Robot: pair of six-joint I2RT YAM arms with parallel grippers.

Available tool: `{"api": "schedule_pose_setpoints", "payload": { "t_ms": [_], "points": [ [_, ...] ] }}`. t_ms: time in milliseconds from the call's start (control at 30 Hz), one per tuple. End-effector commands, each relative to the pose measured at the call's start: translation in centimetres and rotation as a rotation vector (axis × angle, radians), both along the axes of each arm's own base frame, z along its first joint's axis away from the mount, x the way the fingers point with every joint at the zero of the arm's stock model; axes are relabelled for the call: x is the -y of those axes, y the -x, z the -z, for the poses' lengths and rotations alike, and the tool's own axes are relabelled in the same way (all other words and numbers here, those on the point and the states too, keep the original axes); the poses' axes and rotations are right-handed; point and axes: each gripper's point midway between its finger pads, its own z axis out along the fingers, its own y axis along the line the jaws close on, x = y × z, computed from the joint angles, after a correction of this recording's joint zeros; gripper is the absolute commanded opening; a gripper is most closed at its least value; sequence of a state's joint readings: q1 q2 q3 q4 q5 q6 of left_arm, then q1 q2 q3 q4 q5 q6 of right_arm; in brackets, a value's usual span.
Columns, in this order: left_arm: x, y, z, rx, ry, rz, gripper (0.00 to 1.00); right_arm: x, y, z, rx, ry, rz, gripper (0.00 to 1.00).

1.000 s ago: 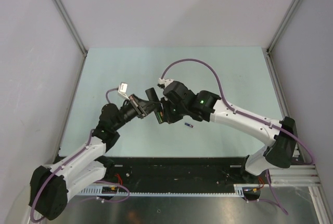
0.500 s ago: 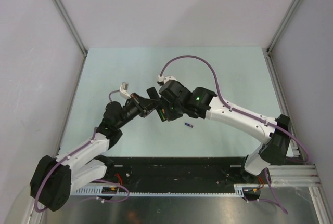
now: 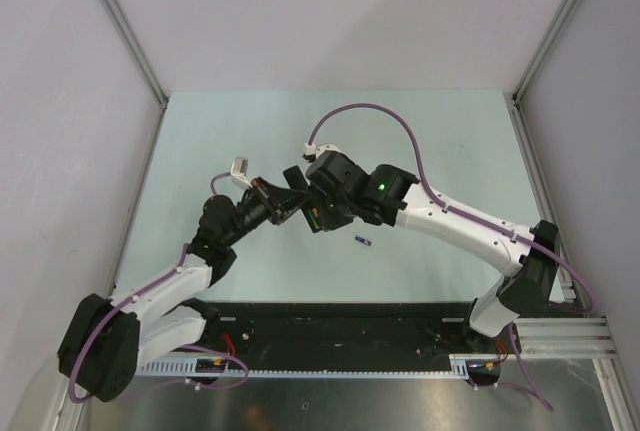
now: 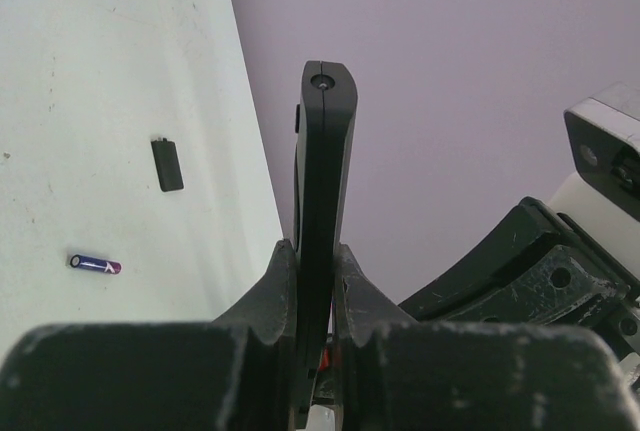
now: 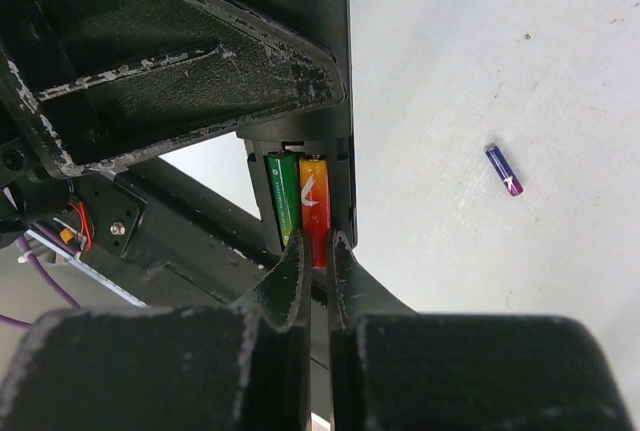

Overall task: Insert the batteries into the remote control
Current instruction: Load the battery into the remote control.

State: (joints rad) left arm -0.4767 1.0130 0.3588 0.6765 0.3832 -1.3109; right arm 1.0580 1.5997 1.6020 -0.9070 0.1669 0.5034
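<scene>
My left gripper [image 4: 313, 251] is shut on the remote control [image 4: 325, 151], a slim black bar held on edge above the table. In the right wrist view its open recess [image 5: 300, 166] holds a green battery [image 5: 283, 201] and a red-orange battery [image 5: 314, 216] side by side. My right gripper [image 5: 316, 241] is shut, its tips right at the near end of the red battery. From above, both grippers meet at mid-table, left [image 3: 283, 201] and right [image 3: 315, 213], around the remote [image 3: 293, 186].
A blue-purple battery [image 3: 363, 242] lies loose on the pale green table, right of the grippers, also visible from the wrists [image 5: 504, 170] [image 4: 95, 264]. A small black flat cover piece [image 4: 167, 164] lies on the table beyond it. Grey walls enclose the table.
Both grippers and the remote have shifted slightly up together. The loose blue-purple battery has not moved.
</scene>
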Motion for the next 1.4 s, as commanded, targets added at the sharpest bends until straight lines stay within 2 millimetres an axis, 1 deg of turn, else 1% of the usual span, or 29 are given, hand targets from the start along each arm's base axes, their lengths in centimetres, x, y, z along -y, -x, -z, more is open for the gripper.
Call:
{"api": "schedule_pose_setpoints", "payload": {
  "t_ms": [0, 133, 300, 567, 867, 1133, 1367],
  "points": [
    [1.1, 3.9, -7.3, 0.145, 0.195, 0.184, 0.0, 0.4, -2.4, 1.0, 0.044, 0.052, 0.066, 0.05],
    [1.0, 3.6, -7.2, 0.143, 0.192, 0.178, 0.0, 0.5, -2.3, 1.0, 0.043, 0.059, 0.063, 0.13],
    [1.0, 3.3, -6.9, 0.134, 0.19, 0.173, 0.0, 0.6, -2.4, 0.9, 0.044, 0.067, 0.064, 0.18],
    [1.0, 2.9, -6.1, 0.107, 0.184, 0.169, 0.0, 0.7, -2.4, 0.9, 0.04, 0.075, 0.065, 0.22],
    [1.1, 2.4, -6.3, 0.092, 0.195, 0.166, 0.0, 0.9, -2.6, 0.7, 0.042, 0.089, 0.075, 0.27],
    [1.4, 1.9, -6.0, 0.077, 0.192, 0.165, 0.0, 1.2, -2.9, 0.1, 0.053, 0.094, 0.1, 0.34],
    [1.5, 1.7, -5.0, 0.056, 0.181, 0.163, 0.0, 1.0, -3.3, -0.4, 0.057, 0.087, 0.109, 0.41]
  ]
}}
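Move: My right hand's shut fingertips are at the near end of the red battery in the remote. That battery's middle is about 2 cm ahead and 1 cm left, a touch lower; the green battery lies just left of it. The purple battery is on the table, some 10 cm right, 1 cm back and 14 cm below. From my left hand, which grips the remote, the red battery is about 5 cm back and 2 cm right. I spread my right fingers from shut to about two fifths open at the red battery's near end, letting the tips part to either side of it. Meanwhile the hand eases about 1 cm right and slightly forward, rolling some 5 degrees. My left hand keeps its pinch on the remote, sinking a bit under 1 cm with a small tilt, also drifting slightly forward and right. ##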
